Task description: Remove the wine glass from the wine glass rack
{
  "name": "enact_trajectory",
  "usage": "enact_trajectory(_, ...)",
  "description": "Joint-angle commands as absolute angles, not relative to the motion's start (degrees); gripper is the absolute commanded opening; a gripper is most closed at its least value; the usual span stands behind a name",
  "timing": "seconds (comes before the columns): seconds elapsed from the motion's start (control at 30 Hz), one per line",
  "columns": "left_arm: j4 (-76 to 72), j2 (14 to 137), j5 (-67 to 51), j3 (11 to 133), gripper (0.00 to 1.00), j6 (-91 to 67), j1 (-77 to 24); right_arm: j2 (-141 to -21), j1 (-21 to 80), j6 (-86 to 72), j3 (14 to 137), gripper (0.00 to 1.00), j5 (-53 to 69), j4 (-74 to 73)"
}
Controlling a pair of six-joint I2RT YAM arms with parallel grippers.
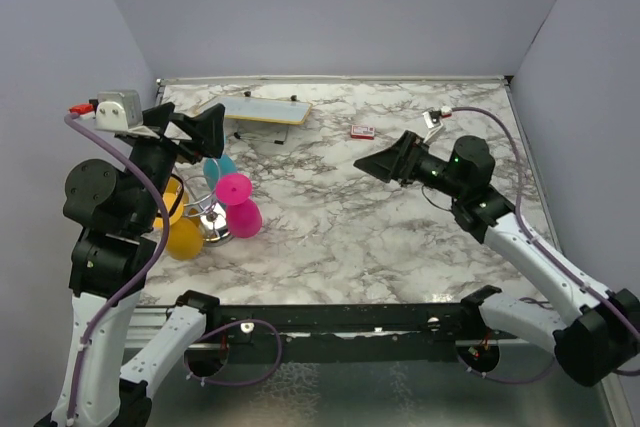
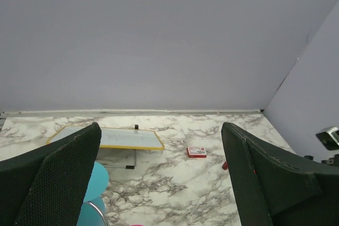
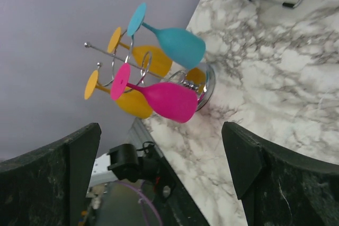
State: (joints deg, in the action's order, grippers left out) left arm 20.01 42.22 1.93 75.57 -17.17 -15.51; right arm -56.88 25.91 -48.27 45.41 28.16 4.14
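Note:
The wine glass rack [image 1: 212, 219], a chrome stand with wire arms, stands at the table's left with its round base [image 3: 205, 84] on the marble. Hung on it are a pink wine glass [image 1: 240, 205] [image 3: 165, 100], a teal one [image 1: 218, 165] [image 3: 178, 45] and two yellow ones [image 1: 183, 237] [image 3: 132, 104]. My left gripper [image 1: 190, 127] [image 2: 160, 130] hovers open just above the rack, looking over it toward the back wall, the teal glass [image 2: 93, 193] at its lower left. My right gripper [image 1: 380, 162] [image 3: 161, 130] is open, well to the rack's right, and faces it.
A yellow-framed whiteboard [image 1: 262, 107] [image 2: 119, 137] stands propped at the back left. A small red box [image 1: 363, 132] [image 2: 196, 152] lies behind the middle. Grey walls close three sides; the black front rail [image 1: 330, 319] runs near the rack.

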Motion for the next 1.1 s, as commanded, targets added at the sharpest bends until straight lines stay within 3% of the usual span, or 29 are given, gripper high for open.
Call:
enact_trajectory(0.0,20.08,40.41,0.7,74.59,0.99,-17.66,-15.73,-63.41,28.83,-61.87,45.02,1.0,34.63,17.07)
enact_trajectory(0.43,26.92,41.66,3.9,75.92,0.99,-17.06,-15.73,-87.96,43.63,-73.75,56.17,0.82,31.03,27.82)
enact_trajectory(0.57,27.91,41.55,3.9,75.47,0.99,-17.12,-15.73,-92.64,47.5,-76.31,59.08,0.8,29.17,30.5)
enact_trajectory(0.7,28.41,41.5,3.23,75.41,0.99,-17.51,-15.73,-97.24,50.43,-79.46,61.17,0.68,29.09,34.18)
enact_trajectory(1.07,28.63,40.62,2.34,74.86,0.98,-18.22,-15.73,-105.41,55.41,-82.26,66.87,0.54,26.57,37.44)
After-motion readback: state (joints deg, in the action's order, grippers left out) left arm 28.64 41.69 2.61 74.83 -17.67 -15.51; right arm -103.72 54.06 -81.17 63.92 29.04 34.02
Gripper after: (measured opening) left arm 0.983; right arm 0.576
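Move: The pink wine glass, hanging foot-up on the rack, is the right hand's target: its middle lies about 28 cm to the left, 3 cm back and 12 cm below. The blue glass hangs some 5 cm farther left than the pink one and 10 cm farther out, and the near yellow glass about 13 cm to its left and 5 cm nearer the base. For the left hand the pink glass is almost straight below, about 29 cm down. The right hand sweeps about 24 cm left across the table to the pink glass, sinking some 6 cm, mostly early, and drawing back about 5 cm in the later part, while the fingers swing counter-clockwise to point nearly straight left, the hand's top side rolls forward some 30 degrees, and the gripper narrows from wide open to a little over half. It ends with the fingertips close beside the foot and upper stem, not yet gripping, while the open left hand above the rack sinks about 4 cm and tips some 10 degrees down. ##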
